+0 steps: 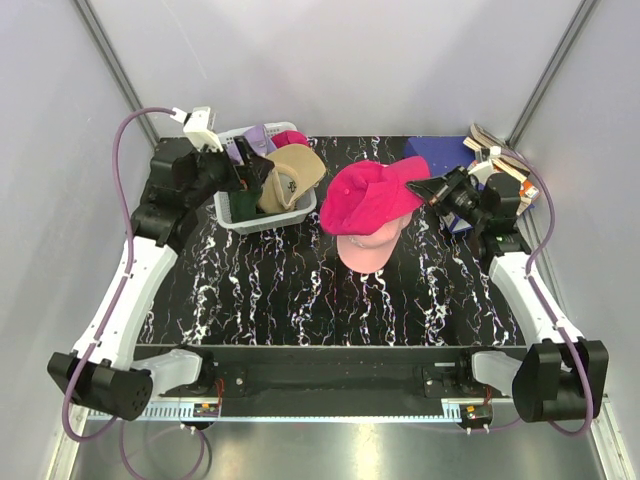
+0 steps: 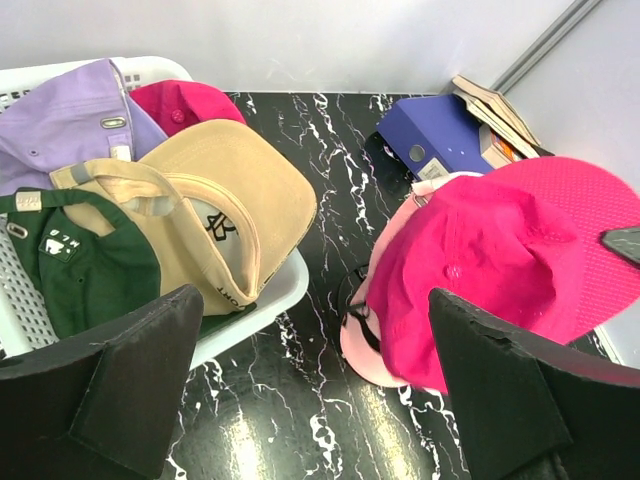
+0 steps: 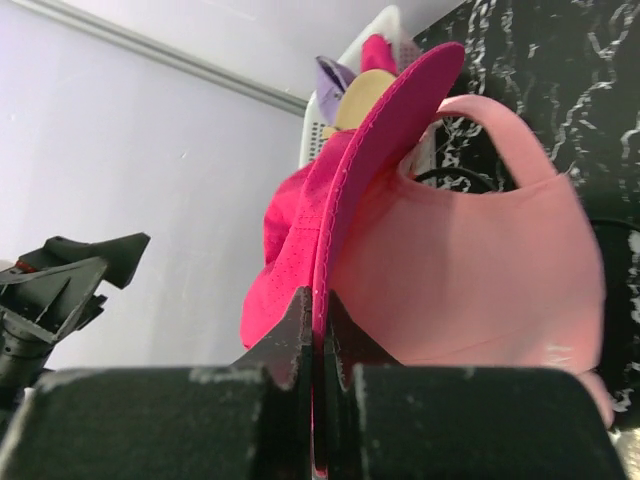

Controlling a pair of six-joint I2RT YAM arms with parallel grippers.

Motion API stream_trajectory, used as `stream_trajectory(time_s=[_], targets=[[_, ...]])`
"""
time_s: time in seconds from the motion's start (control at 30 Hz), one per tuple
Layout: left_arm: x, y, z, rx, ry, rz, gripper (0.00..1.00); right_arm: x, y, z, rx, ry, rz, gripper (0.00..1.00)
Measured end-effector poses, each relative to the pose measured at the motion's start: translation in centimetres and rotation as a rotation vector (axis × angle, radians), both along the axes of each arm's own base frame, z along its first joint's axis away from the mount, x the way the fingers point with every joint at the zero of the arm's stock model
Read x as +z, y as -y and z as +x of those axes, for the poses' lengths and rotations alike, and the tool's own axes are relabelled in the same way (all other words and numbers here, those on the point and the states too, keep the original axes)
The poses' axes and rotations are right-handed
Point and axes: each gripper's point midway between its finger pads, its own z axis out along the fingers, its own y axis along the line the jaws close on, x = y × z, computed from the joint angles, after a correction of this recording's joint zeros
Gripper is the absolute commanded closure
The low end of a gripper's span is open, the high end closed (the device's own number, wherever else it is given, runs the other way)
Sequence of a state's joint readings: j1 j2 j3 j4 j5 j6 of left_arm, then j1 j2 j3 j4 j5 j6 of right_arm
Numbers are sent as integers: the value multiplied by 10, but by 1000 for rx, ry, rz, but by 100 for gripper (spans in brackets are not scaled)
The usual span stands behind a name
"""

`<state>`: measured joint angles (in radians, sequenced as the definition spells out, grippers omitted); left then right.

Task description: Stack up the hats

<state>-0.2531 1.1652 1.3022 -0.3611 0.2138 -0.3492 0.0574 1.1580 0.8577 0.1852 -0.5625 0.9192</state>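
My right gripper is shut on the brim of a magenta hat. That hat hangs tilted over a light pink hat lying on the black marble table, and partly covers it. A white basket at the back left holds a tan hat, a lavender hat, a dark green hat and another magenta hat. My left gripper hovers open above the basket, with nothing between its fingers.
A blue binder and a pile of books lie in the back right corner, just behind the right arm. Grey walls close in the table on the left, right and back.
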Motion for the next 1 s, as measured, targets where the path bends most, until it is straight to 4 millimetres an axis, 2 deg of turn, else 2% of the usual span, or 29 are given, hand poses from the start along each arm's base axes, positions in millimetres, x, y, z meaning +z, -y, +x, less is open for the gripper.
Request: stream_trajectory(time_s=[0.1, 0.27, 0.5, 0.6, 0.77, 1.0], targets=[[0, 3, 3, -12, 3, -4, 1, -6, 12, 0, -30, -4, -3, 100], [-10, 7, 9, -25, -22, -1, 1, -10, 17, 0, -44, 7, -6, 100], [-20, 9, 14, -32, -47, 5, 1, -38, 32, 0, -88, -28, -1, 100], [-26, 13, 17, -39, -63, 10, 1, -39, 34, 2, -98, -22, 3, 100], [-40, 27, 19, -72, -97, 24, 1, -45, 39, 9, -123, -28, 1, 100], [-50, 57, 19, -142, -119, 37, 1, -66, 47, 16, -165, -79, 1, 100]])
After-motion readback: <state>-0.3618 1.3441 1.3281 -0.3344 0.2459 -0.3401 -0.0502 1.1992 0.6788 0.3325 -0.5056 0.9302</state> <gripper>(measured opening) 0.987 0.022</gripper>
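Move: The right hand holds the magenta hat by its brim, its crown about 12 cm to the left and some 2 cm back. The pink hat on the wire stand is 12 cm left, 6 cm back and roughly 10 cm below; the blue binder some 11 cm right, 6 cm ahead. From the empty left hand, the magenta hat lies about 22 cm right and 6 cm back, 9 cm lower; the tan cap is 5 cm right, 2 cm ahead, about 18 cm below. Keeping its pinch on the brim, the right hand brings the magenta crown down over the pink hat, sinking about 6.5 cm while drawing some 5 cm to the right and turning slightly clockwise. The left hand, fingers wide open and touching nothing, moves right and down, about 5 cm each, past above the tan cap towards the magenta hat, quickening late and tipping down a little. ##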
